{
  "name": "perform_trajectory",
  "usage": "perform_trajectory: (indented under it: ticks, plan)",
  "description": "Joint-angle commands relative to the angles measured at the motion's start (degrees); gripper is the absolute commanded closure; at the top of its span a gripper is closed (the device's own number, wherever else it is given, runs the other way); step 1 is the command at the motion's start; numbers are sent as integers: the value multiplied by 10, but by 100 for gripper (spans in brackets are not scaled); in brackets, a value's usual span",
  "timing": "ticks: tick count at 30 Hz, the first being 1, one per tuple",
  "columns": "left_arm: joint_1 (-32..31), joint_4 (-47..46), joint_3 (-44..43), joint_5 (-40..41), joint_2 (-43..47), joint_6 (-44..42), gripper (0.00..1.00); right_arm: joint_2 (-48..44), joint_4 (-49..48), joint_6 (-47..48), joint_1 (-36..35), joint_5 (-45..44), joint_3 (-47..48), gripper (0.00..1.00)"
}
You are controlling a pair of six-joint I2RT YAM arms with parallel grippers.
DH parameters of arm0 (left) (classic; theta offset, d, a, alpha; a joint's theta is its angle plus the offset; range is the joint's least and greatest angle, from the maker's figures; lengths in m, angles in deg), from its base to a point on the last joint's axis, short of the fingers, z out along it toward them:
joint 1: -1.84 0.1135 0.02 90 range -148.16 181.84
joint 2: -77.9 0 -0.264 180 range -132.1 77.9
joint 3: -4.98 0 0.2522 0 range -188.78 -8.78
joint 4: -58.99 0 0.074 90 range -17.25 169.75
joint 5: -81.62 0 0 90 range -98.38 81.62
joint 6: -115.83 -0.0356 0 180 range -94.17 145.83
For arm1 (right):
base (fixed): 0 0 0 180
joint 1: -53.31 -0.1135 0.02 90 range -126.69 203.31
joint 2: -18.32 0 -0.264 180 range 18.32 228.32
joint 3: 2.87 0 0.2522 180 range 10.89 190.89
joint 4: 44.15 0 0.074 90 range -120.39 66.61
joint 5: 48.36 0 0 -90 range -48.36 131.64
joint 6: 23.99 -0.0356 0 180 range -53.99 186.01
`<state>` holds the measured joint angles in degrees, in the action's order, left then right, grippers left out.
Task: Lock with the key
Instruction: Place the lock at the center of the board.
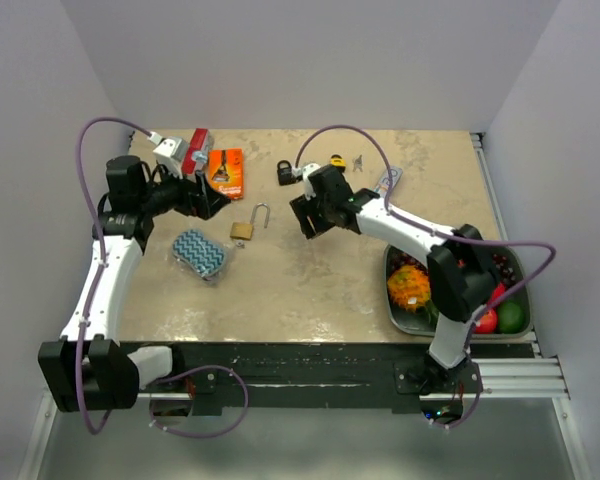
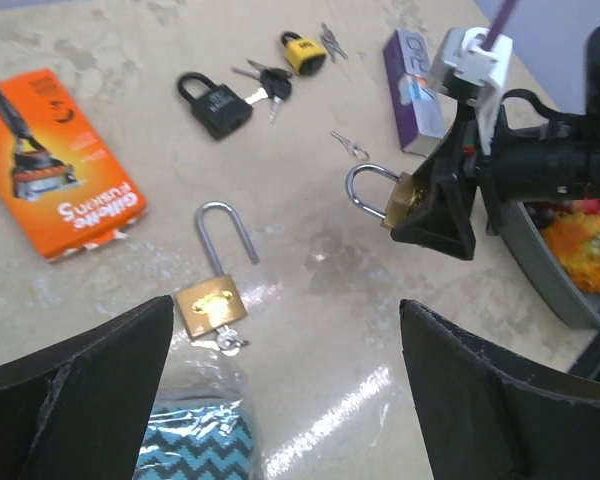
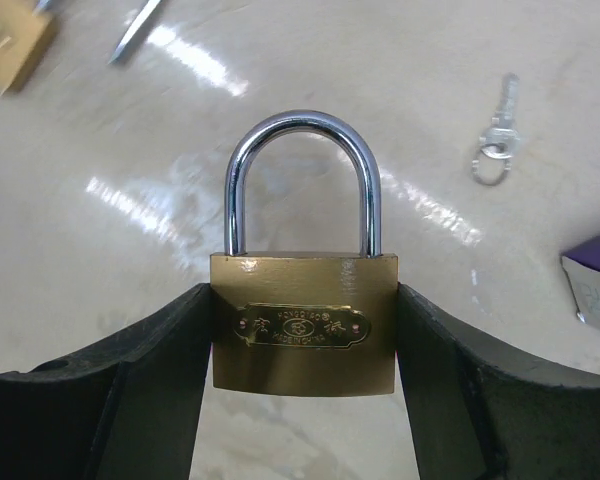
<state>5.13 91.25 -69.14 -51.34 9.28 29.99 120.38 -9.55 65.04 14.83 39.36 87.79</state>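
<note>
My right gripper (image 3: 302, 300) is shut on a brass padlock (image 3: 303, 325), its fingers pressing the two sides of the body. The steel shackle points away from me, both legs down in the body. This grip also shows in the left wrist view, brass padlock (image 2: 402, 198) held above the table. A second brass padlock (image 2: 210, 303) with a long shackle lies flat on the table, one leg free of the body and a small key (image 2: 228, 343) in its underside. My left gripper (image 2: 285, 350) hangs open above the table left of it, holding nothing.
A black padlock (image 2: 217, 105) with keys, a yellow padlock (image 2: 302, 53), loose keys (image 3: 495, 150) and a purple box (image 2: 412, 90) lie at the back. An orange razor pack (image 2: 60, 170) and a blue zigzag pouch (image 1: 198, 252) sit left. A fruit tray (image 1: 410, 328) stands right.
</note>
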Motion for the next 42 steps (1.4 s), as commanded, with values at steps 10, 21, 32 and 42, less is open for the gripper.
perform_trajectory:
  ticks: [10,21,32,42]
  plan:
    - [1,-66,76,66,57,68,1,204,50,-275,25,-170,252,100]
    - [2,-45,82,54,57,56,1,262,45,-303,31,-211,282,100]
    - [2,-25,76,53,38,55,1,289,43,-314,52,-196,293,96]
    - [1,19,60,45,20,33,1,307,40,-317,61,-157,310,68]
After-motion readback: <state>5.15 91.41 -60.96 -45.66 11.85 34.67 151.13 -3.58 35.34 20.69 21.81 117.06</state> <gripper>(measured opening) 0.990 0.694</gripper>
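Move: Roughly 14 cm ahead of the right hand, 2 cm to its right and 13 cm lower lies the middle of the board, where its held brass lock is headed. A small silver key lies some 4 cm beyond that spot and 6 cm right of it; the black padlock is about 27 cm ahead and 6 cm left of the hand, the car keys 27 cm ahead and 1 cm right. From the left hand, the spot is about 15 cm ahead, 21 cm right and 27 cm down. Carrying the still-pinched brass lock out over the board's middle, the right hand goes about 13 cm forward and sinks some 8 cm, turning about 40 degrees clockwise until its fingers point nearly straight ahead and down. The sinking is done by halfway; after that it eases on forward, level, towards the car keys. The empty left hand, fingers still wide open, rises slightly, then sinks to about 5 cm lower, tipping a little further down. ##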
